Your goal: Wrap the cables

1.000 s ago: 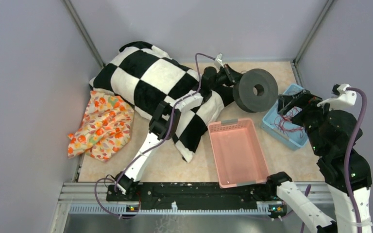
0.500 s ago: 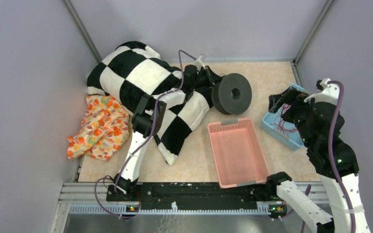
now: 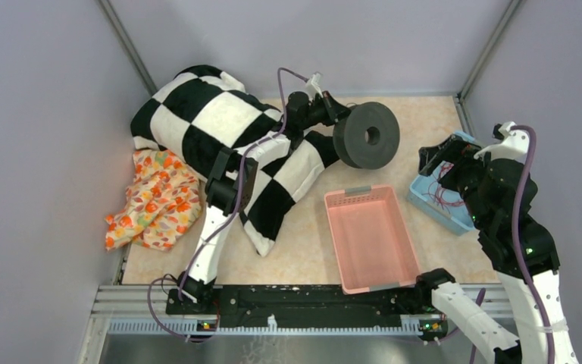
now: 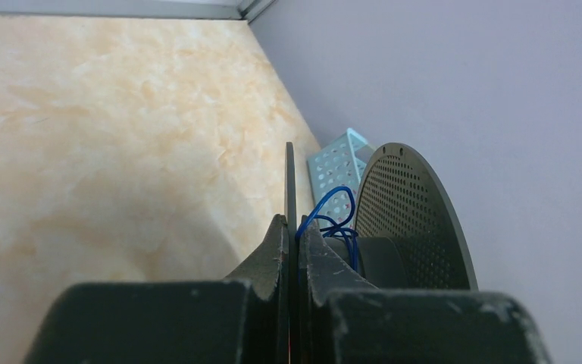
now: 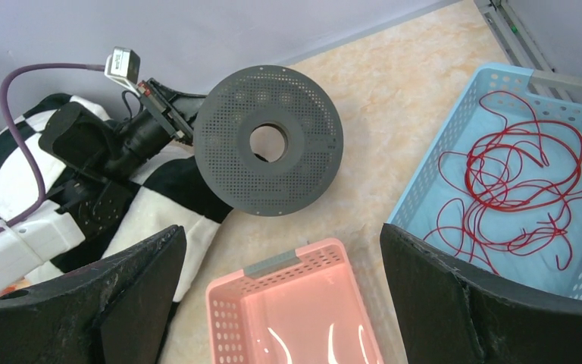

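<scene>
My left gripper (image 3: 339, 114) is shut on the thin edge of one flange of a dark grey perforated spool (image 3: 366, 135), holding it upright at the back of the table. In the left wrist view the flange (image 4: 290, 182) sits between my fingertips, and a thin blue cable (image 4: 332, 216) loops loosely round the spool's hub beside the other flange (image 4: 409, 220). The spool also shows in the right wrist view (image 5: 270, 140). My right gripper (image 3: 443, 163) is open and empty, hovering above the table (image 5: 282, 231) near the blue basket's back left edge.
A pink basket (image 3: 358, 192) sits empty at centre front, also in the right wrist view (image 5: 273, 265). A blue basket (image 5: 439, 152) at the right holds tangled red wire (image 5: 523, 182). A black-and-white checkered pillow (image 3: 220, 121) and a floral cloth (image 3: 155, 201) lie at the left.
My left gripper carried the spool left, dragging the pillow along, then lifted it slightly back. My right arm moved slightly left and down, then held still.
</scene>
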Robot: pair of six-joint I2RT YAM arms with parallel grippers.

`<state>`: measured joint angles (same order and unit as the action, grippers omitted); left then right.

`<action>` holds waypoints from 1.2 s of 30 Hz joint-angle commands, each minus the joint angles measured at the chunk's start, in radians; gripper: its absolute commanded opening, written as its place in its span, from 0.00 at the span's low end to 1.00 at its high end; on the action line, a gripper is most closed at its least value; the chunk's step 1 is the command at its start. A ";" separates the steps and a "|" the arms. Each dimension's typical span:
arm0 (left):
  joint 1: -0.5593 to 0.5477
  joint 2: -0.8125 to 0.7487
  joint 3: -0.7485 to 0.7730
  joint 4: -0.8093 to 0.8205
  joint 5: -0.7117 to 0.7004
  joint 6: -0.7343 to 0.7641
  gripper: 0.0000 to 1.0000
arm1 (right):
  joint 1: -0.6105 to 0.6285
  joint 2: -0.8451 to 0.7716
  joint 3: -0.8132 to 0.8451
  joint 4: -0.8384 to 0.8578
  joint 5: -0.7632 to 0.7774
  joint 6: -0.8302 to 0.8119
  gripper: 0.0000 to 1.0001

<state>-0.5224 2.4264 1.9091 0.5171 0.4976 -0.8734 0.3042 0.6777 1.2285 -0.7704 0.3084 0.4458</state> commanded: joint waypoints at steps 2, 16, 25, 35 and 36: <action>-0.037 -0.107 0.076 0.086 -0.059 -0.056 0.00 | -0.008 -0.018 -0.002 0.020 -0.003 -0.007 0.99; -0.125 0.036 0.193 0.190 -0.198 -0.133 0.00 | -0.007 -0.060 0.018 -0.013 0.023 -0.010 0.99; -0.141 0.145 0.317 0.158 -0.243 -0.082 0.00 | -0.008 -0.079 0.013 -0.031 0.029 0.003 0.99; -0.159 0.194 0.320 0.113 -0.256 -0.038 0.00 | -0.008 -0.070 0.013 -0.037 0.024 -0.001 0.99; -0.163 0.195 0.316 0.117 -0.257 -0.032 0.00 | -0.008 -0.073 0.012 -0.040 0.027 0.002 0.99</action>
<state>-0.6643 2.6484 2.2215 0.5175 0.2649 -0.9211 0.3042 0.6044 1.2228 -0.8097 0.3252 0.4480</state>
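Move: The left hand, fingers shut on the rim of the spool, has the blue basket with the red cable about 30 cm to its right, 10 cm back and 15 cm below. The spool's middle lies some 6 cm to its right and 3 cm back; the pink tray is around 26 cm back, 5 cm right and 16 cm below. From the open right hand, the basket is roughly 20 cm ahead, 14 cm right and 33 cm down. The left hand keeps its pinch on the spool's rim, the blue cable still looped at its fingertips, and swings the spool about 8 cm to the right towards the blue basket in an arch: up some 6 cm while easing slightly back, then down again to its starting height and forward again, the fingertips tipping up about 10 degrees at the top and settling partly back. The right hand stays wide open and empty, easing only some 2 cm back from the spool and basket before it stops. ##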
